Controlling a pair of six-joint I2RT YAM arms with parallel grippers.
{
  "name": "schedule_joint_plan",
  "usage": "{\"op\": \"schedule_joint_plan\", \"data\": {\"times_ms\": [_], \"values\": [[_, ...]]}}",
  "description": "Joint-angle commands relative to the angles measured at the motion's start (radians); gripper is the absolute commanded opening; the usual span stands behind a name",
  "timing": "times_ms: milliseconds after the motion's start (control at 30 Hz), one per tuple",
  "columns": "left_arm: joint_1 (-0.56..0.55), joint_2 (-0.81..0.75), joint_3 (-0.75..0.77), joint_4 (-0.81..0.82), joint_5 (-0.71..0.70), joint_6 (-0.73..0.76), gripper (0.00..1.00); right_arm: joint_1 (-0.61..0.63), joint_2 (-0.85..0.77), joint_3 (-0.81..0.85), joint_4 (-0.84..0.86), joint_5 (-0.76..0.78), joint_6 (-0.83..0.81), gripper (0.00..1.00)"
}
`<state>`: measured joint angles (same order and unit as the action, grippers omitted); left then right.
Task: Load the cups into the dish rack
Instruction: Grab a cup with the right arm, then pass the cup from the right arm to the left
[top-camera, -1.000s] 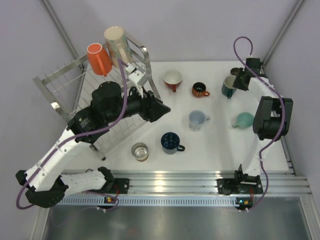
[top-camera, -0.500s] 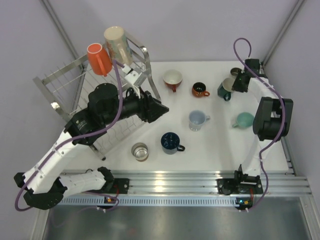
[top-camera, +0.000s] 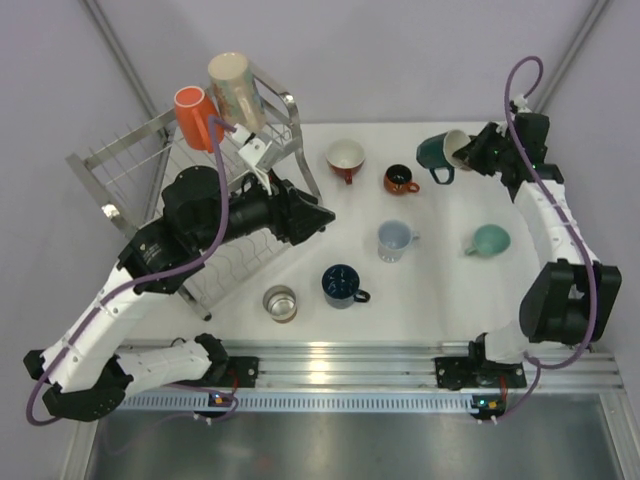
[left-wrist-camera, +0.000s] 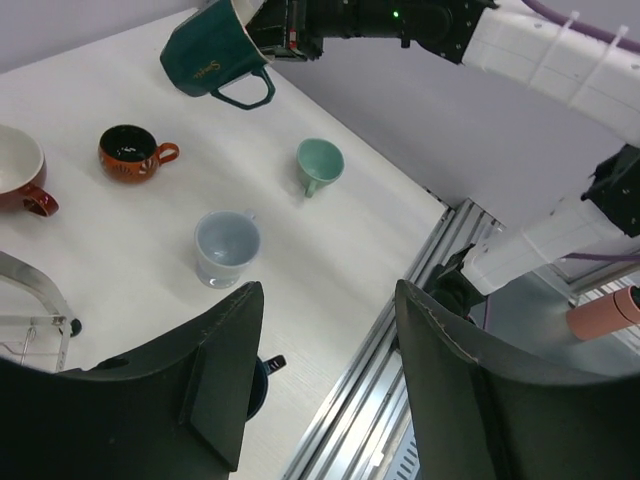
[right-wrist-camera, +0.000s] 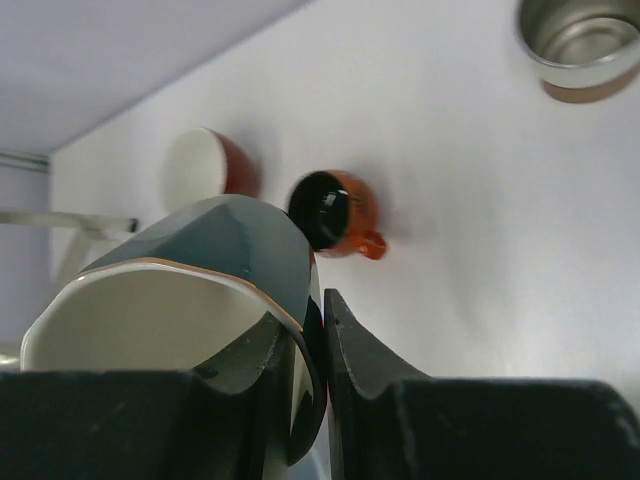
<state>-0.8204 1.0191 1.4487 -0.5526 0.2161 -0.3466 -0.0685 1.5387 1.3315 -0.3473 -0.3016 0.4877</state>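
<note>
My right gripper is shut on the rim of a dark teal cup, one finger inside and one outside. The cup hangs tilted above the table's far right. The dish rack stands at the far left, with an orange cup and a tall beige cup on its top edge. My left gripper hovers open and empty beside the rack's right end. On the table stand a red cup, small brown cup, pale blue cup, navy cup, mint cup and metal cup.
A metal cup stands on the table at the top right of the right wrist view. The aluminium rail runs along the near edge. Grey walls close the far side and both sides.
My right gripper has shut on the teal cup's rim, lifted it off the table and carried it left. The left arm has drawn back slightly toward the rack.
</note>
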Motion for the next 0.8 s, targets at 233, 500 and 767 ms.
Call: {"op": "schedule_joint_plan", "data": {"times_ms": [233, 500, 767], "values": [[-0.002, 0.03, 0.055, 0.098, 0.074, -0.032, 0.63, 0.116, -0.397, -0.274, 0.557, -0.257, 0.402, 0.0], [-0.002, 0.059, 0.016, 0.276, 0.164, -0.097, 0.64, 0.151, -0.583, -0.46, 0.896, -0.22, 0.724, 0.0], [-0.002, 0.076, -0.096, 0.532, 0.241, -0.201, 0.66, 0.209, -0.657, -0.551, 1.154, -0.169, 0.971, 0.0]]}}
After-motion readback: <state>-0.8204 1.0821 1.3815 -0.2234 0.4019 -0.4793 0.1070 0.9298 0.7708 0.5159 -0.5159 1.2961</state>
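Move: Right gripper: the cup's hand-over place, the open left gripper, lies about 33 cm to your left, 27 cm back and 20 cm higher. On the table, the brown cup stands some 9 cm left and 4 cm ahead, the blue-grey cup 11 cm left and 11 cm back, both roughly 20 cm below. Left gripper: the held green cup lies around 30 cm ahead, 28 cm right and 21 cm below. Keep the right fingers pinched on the green cup's rim and sweep it up, back and left towards the open left gripper, rising about 18 cm while rolling its left side up and swinging the fingers from forward-down to forward-left and slightly up. Meanwhile ease the left gripper, still open, about 5 cm right and slightly up to meet it, turning a little clockwise. ##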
